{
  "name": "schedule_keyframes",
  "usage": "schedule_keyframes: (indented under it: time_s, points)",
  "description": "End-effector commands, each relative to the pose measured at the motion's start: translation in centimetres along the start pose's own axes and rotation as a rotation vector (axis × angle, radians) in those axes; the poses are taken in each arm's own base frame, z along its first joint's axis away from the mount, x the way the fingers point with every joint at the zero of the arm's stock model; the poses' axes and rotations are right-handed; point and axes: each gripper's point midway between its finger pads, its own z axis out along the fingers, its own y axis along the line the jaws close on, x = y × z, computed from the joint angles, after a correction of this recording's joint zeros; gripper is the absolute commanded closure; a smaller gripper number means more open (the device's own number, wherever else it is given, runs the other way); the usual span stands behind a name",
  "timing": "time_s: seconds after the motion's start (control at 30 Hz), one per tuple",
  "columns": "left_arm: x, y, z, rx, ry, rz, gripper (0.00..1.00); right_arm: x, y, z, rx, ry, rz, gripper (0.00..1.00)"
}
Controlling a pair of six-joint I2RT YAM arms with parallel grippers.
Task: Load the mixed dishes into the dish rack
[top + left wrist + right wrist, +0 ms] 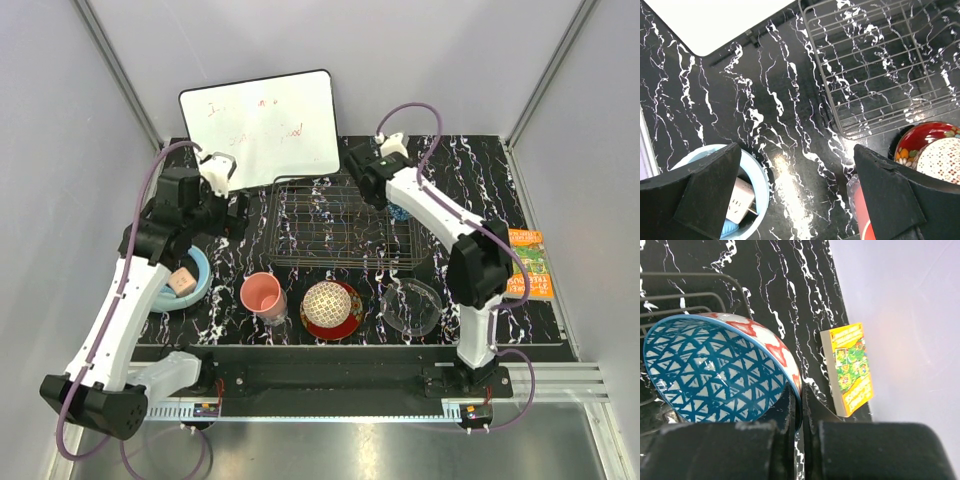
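Note:
My right gripper (801, 392) is shut on the rim of the blue patterned bowl (715, 375), holding it tilted at the right end of the dish rack (340, 228). From above, the bowl (401, 213) peeks out beside the right gripper (392, 203). My left gripper (800, 190) is open over bare table just left of the rack (885, 65), and the overhead view shows this gripper (240, 214) holding nothing. At the front stand a pink cup (262, 297), a cream-gold bowl (331, 301) resting on a red floral plate (345, 326), and a clear glass bowl (411, 306).
A whiteboard (262, 125) leans behind the rack. A light-blue bowl (196, 287) with small items in it sits at the left, under my left arm. A colourful book (530, 262) lies at the table's right edge. Grey walls enclose three sides.

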Motion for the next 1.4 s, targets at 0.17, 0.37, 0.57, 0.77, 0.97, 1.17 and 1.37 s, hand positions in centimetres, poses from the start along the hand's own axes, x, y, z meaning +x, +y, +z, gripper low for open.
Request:
schedule_keyframes:
  time_s: [0.17, 0.37, 0.57, 0.77, 0.97, 1.17, 1.37]
  points:
    - [-2.2, -0.3, -1.2, -0.124, -0.115, 0.193, 0.01, -1.2, 0.0, 0.5, 0.133, -0.043, -0.094, 1.00]
    - [-2.5, -3.0, -1.1, -0.093, -0.125, 0.327, 0.01, -0.1, 2.0, 1.4, 0.128, -0.008, -0.146, 1.00]
    - [-1.7, -6.7, 0.2, -0.005, -0.115, 0.407, 0.01, 0.2, 4.7, 1.8, 0.062, 0.024, -0.150, 0.94]
    - [-0.9, -10.1, 0.3, 0.098, -0.115, 0.465, 0.01, 0.2, 6.9, 1.1, -0.064, 0.061, -0.096, 0.60]
    - [1.5, -13.3, 0.1, 0.261, -0.078, 0.531, 0.01, 0.5, 6.9, -0.4, -0.146, 0.087, -0.026, 0.24]
    - [4.1, -17.9, 0.4, 0.404, -0.002, 0.569, 0.01, -2.8, 0.9, -5.2, -0.266, 0.008, 0.192, 0.13]
    - [8.5, -22.9, 0.8, 0.536, 0.116, 0.604, 0.01, -3.1, -7.9, -9.3, -0.323, -0.111, 0.478, 0.14]
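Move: The right hand holds the blue bowl by its rim above the dish rack; its place in the rack's right end lies about 6 cm left, level fore and aft, some 11 cm below. The clear plate is 23 cm back and 4 cm left of this hand, the book 14 cm back and 19 cm right. From the open left hand, the latticed bowl on its red plate lies about 12 cm back, 19 cm right and 22 cm down, the pink cup 12 cm back and 7 cm right. Still pinching the blue bowl's rim, the right hand lowers it about 6 cm into the rack's right end, opens wide while easing a few centimetres left, then pulls off upward some 12 cm and slightly back. Meanwhile the open left hand swings about 17 cm right, then also back and down, towards the latticed bowl, turning roughly 40 degrees clockwise. ##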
